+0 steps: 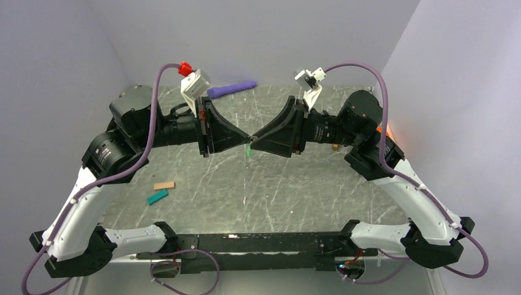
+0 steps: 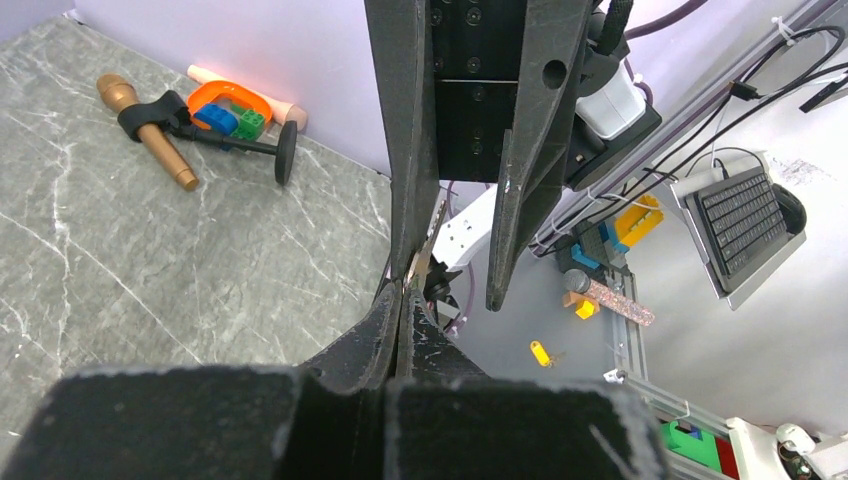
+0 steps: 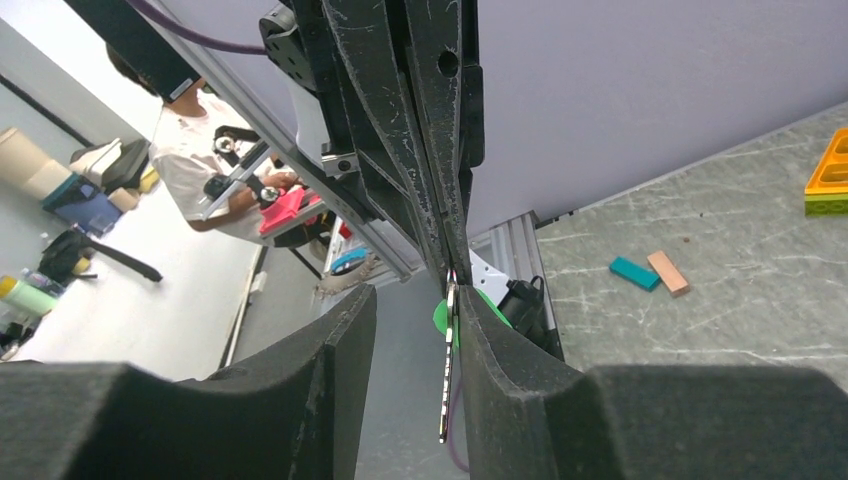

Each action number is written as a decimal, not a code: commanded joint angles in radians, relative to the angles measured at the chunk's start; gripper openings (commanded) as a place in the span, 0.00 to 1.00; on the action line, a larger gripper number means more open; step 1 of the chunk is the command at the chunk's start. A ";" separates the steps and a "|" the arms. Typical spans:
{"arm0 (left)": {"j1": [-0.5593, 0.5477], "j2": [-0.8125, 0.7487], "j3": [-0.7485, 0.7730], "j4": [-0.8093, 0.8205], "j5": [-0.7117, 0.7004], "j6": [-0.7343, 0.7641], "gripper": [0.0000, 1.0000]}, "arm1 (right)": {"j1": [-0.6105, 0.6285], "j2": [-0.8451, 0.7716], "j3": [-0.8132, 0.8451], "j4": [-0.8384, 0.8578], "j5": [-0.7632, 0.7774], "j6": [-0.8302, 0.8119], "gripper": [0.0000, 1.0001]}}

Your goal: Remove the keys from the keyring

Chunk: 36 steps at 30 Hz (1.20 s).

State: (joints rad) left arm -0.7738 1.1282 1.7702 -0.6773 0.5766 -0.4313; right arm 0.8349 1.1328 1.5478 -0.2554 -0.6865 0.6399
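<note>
My two grippers meet tip to tip above the middle of the table (image 1: 203, 172). My left gripper (image 1: 247, 137) is shut; in the right wrist view its fingertips (image 3: 447, 262) pinch the top of a thin shiny metal piece (image 3: 446, 370), seen edge-on, which looks like the keyring. The keys (image 1: 249, 151), a tiny bright-green piece (image 3: 439, 318), hang at that metal piece. My right gripper (image 3: 415, 300) is open around it. The metal lies against one finger (image 3: 500, 350) and the other finger stands well apart. In the left wrist view my left gripper (image 2: 405, 295) shows no gap.
A tan block (image 1: 164, 185) and a teal block (image 1: 157, 196) lie at the table's left front. A purple rod (image 1: 232, 90) lies at the back. At the right wall lie a bronze stick (image 2: 150, 135) and an orange tray (image 2: 230, 98) with toy bricks.
</note>
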 commanded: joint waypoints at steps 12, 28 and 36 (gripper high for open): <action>0.000 0.007 0.048 0.004 -0.042 0.012 0.00 | 0.002 -0.024 0.005 0.046 0.010 -0.005 0.19; -0.002 -0.107 -0.152 0.248 -0.167 -0.150 0.00 | 0.001 -0.028 -0.014 0.099 0.034 0.022 0.16; -0.010 -0.136 -0.206 0.306 -0.195 -0.173 0.00 | 0.001 -0.025 -0.026 0.129 0.046 0.037 0.16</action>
State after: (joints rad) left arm -0.7811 0.9932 1.5574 -0.4419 0.4358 -0.5911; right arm 0.8326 1.1313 1.5246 -0.2111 -0.6273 0.6529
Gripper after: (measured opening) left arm 0.011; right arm 0.161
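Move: Between the right hand's half-open fingers lies the silver key, its middle about 1 cm ahead of the right hand point, 1 cm to the left and level with it. The keyring, pinched in the left fingertips, is about 3 cm to the right hand's left and 1 cm ahead, level; the green tag hangs some 3 cm below the ring and 1 cm back of it. From the left hand, the key lies about 2 cm to the right, level. Closing more than halfway from its opening around the silver key, the right gripper stops short of shut and eases about 1 cm forward. The left hand keeps its pinch on the keyring, rises about half a centimetre, then draws 1 cm left and a little forward, its fingertips swinging forward and tilting up some 10 degrees. A firm grip on the key can't be seen. ##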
